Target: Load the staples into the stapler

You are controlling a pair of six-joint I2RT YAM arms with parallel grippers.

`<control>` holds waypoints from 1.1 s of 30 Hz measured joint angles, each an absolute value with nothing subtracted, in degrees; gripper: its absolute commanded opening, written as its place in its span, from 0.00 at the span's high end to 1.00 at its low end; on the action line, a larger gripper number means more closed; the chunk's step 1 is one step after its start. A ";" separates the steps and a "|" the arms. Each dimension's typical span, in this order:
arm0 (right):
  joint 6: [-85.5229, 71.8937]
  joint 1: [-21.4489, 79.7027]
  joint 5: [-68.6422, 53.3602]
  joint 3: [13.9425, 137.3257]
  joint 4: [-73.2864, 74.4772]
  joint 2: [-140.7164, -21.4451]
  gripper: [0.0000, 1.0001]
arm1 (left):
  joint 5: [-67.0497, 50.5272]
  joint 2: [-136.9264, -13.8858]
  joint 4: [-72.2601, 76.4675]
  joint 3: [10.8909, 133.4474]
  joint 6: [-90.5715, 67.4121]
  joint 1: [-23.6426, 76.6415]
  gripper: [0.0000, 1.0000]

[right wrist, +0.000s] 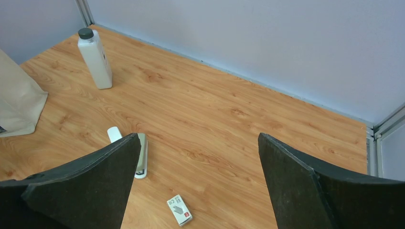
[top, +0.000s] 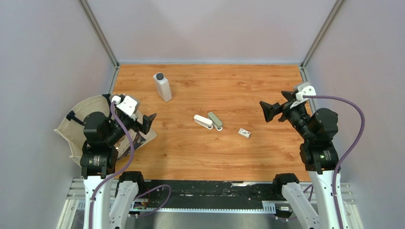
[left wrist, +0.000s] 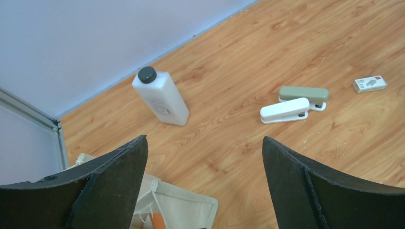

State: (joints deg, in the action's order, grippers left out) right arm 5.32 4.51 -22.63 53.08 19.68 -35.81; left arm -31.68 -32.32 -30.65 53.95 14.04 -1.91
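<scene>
Two small staplers lie side by side mid-table: a white stapler [top: 203,121] [left wrist: 284,110] [right wrist: 113,134] and an olive-green stapler [top: 215,120] [left wrist: 304,94] [right wrist: 141,160]. The staples box [top: 244,133] [left wrist: 369,84] [right wrist: 179,210], tiny and white with dark marks, lies flat just right of them. My left gripper [top: 148,123] [left wrist: 204,143] hovers open at the left, well short of the staplers, with nothing between its fingers. My right gripper [top: 270,110] [right wrist: 198,138] hangs open at the right, above and right of the box, also empty.
A white bottle with a dark cap [top: 163,87] [left wrist: 160,97] [right wrist: 95,58] stands upright at the back left. A cream cloth bag [top: 76,129] [left wrist: 176,207] [right wrist: 16,100] lies at the table's left edge beneath my left arm. Grey walls enclose three sides.
</scene>
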 measured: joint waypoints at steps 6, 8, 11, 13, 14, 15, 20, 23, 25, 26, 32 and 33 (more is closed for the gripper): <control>5.37 4.51 -22.83 52.88 19.46 -35.79 0.00 | -33.30 -32.32 -30.65 53.95 14.24 -1.91 0.04; 6.00 4.51 -23.31 52.49 19.42 -35.79 0.00 | -33.71 -32.32 -30.68 53.95 14.26 -1.91 0.04; 7.90 4.51 -24.82 51.62 19.44 -35.92 0.00 | -34.33 -32.32 -30.70 53.95 14.31 -1.91 0.04; 9.21 4.51 -25.85 51.00 19.42 -36.18 0.00 | -34.59 -32.38 -30.74 53.95 14.31 -1.91 0.04; 9.98 4.51 -26.39 50.57 19.25 -36.45 0.00 | -34.76 -32.47 -30.85 53.95 14.31 -1.91 0.04; 10.48 4.51 -26.74 50.15 19.18 -36.80 0.00 | -34.94 -32.60 -30.94 53.95 14.31 -1.91 0.04; 12.80 4.51 -28.23 48.27 19.16 -40.64 0.00 | -36.25 -34.94 -31.57 54.00 14.31 -1.89 0.04; 14.46 4.51 -29.06 47.79 19.59 -44.53 0.00 | -36.77 -37.80 -32.56 54.52 14.31 -1.21 0.04; 15.55 4.54 -29.12 47.59 20.21 -47.40 0.00 | -36.56 -39.99 -32.82 55.16 14.31 0.32 0.04; 16.34 4.54 -29.12 47.55 20.73 -49.08 0.00 | -36.21 -41.10 -33.08 55.57 14.33 1.65 0.04; 20.23 5.65 -28.77 46.15 21.23 -56.31 0.00 | -33.61 -47.92 -34.09 58.72 14.59 10.52 0.04; 20.75 6.15 -28.64 45.98 21.28 -57.63 0.00 | -33.39 -49.36 -34.06 59.35 14.61 11.92 0.04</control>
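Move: From the right hand the staple box lies some 2 cm ahead, 5 cm left and 33 cm below; the green stapler is about 7 cm ahead and 15 cm left, the white stapler 6 cm ahead and 20 cm left, both equally low. From the left hand the white stapler is roughly 9 cm ahead, 17 cm right and 31 cm below, with the green one 10 cm ahead and 22 cm right, and the box 5 cm ahead and 33 cm right. The right hand, wide open and touching nothing, drops about 16 cm towards the staple box while easing nearly 5 cm forward, its fingers tipping down some 20 degrees and swinging a little counter-clockwise. The left hand, also open, first barely stirs, then sweeps about 6 cm to its right towards the two staplers, sinking 4 cm and drifting slightly forward as its fingers tip down and swing clockwise about 15 degrees each. ##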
